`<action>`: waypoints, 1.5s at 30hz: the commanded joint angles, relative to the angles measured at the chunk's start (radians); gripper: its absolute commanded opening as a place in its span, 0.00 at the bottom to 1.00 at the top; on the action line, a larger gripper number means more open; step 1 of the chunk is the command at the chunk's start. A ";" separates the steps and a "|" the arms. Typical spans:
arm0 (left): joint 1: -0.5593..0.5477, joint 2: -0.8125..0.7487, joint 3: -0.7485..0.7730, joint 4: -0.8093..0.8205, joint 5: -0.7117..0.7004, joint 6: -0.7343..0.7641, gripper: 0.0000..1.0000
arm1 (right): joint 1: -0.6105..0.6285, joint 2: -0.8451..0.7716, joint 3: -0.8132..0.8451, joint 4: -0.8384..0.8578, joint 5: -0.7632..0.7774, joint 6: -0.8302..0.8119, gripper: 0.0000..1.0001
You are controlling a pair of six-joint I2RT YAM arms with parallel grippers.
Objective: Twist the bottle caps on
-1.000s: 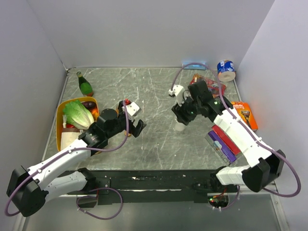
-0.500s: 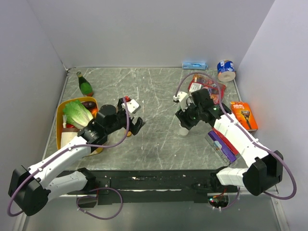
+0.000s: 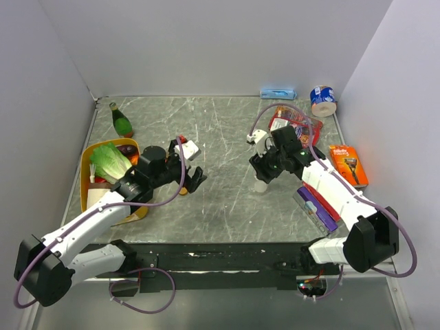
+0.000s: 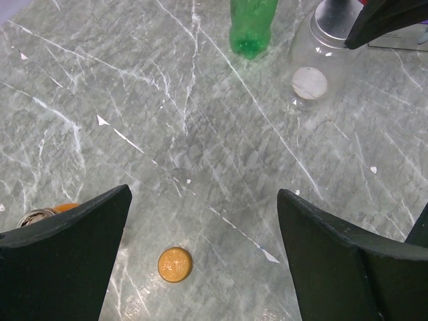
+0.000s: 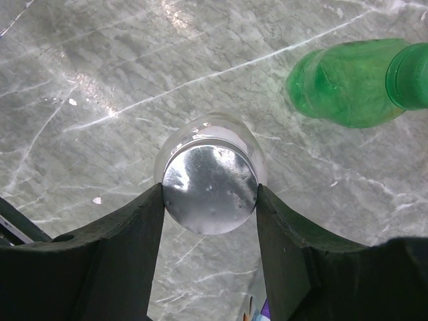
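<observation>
My right gripper [image 5: 210,190] is shut on the silvery cap [image 5: 210,180] that sits on top of the upright clear bottle [image 3: 260,184], one finger touching each side of it. Just behind stands the green bottle [image 5: 338,83] with its green cap [image 5: 411,73] on. The left gripper [image 4: 204,192] hangs open above the table, and the orange cap [image 4: 175,264] lies flat between its fingers, nearer the left one. An orange thing with a pale rim [image 4: 50,212] peeks out behind the left finger; I cannot tell whether it is the orange bottle.
A yellow tray [image 3: 87,159] with lettuce stands at the left, a dark-green bottle behind it. On the right lie a red packet [image 3: 289,122], an orange razor pack [image 3: 349,163] and a purple box [image 3: 315,206]. A blue-white roll [image 3: 322,100] sits far right.
The right gripper has moved down, still on the clear bottle's cap. The left gripper has hardly moved, still open.
</observation>
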 commanded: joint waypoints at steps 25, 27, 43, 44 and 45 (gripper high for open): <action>0.223 -0.051 0.242 -0.048 -0.082 -0.008 0.96 | 0.107 0.072 0.388 -0.039 -0.142 0.055 0.81; 0.292 -0.073 0.262 -0.085 -0.094 -0.019 0.96 | 0.176 0.155 0.461 -0.005 -0.139 0.062 0.80; 0.503 -0.283 0.275 -0.260 -0.159 -0.028 0.96 | 0.369 0.809 1.014 0.130 -0.073 0.187 0.94; 0.507 -0.289 0.273 -0.278 -0.160 -0.028 0.96 | 0.375 0.829 1.017 0.132 -0.088 0.179 0.95; 0.510 -0.295 0.269 -0.289 -0.157 -0.029 0.96 | 0.380 0.840 1.023 0.138 -0.093 0.179 0.97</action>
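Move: The silver-lidded jar stands between my right fingers, which still grip its lid. The orange bottle is about 30 cm to that hand's left, 8 cm ahead and 6 cm lower; the loose orange cap lies 27 cm left, level with the hand, some 12 cm down. The green bottle stands 10 cm ahead and 3 cm right, its middle 5 cm lower. From my left hand the orange bottle is about 10 cm ahead, 8 cm left and 12 cm below. I open my right fingers off the jar's lid, rise about 13 cm clear of it, then swing some 27 cm left and a little forward, sinking again towards the orange bottle with the fingers spreading wide. Meanwhile I draw my open left hand away from the bottle, 18 cm left and 15 cm up beside the vegetable basket, turning it counter-clockwise. ##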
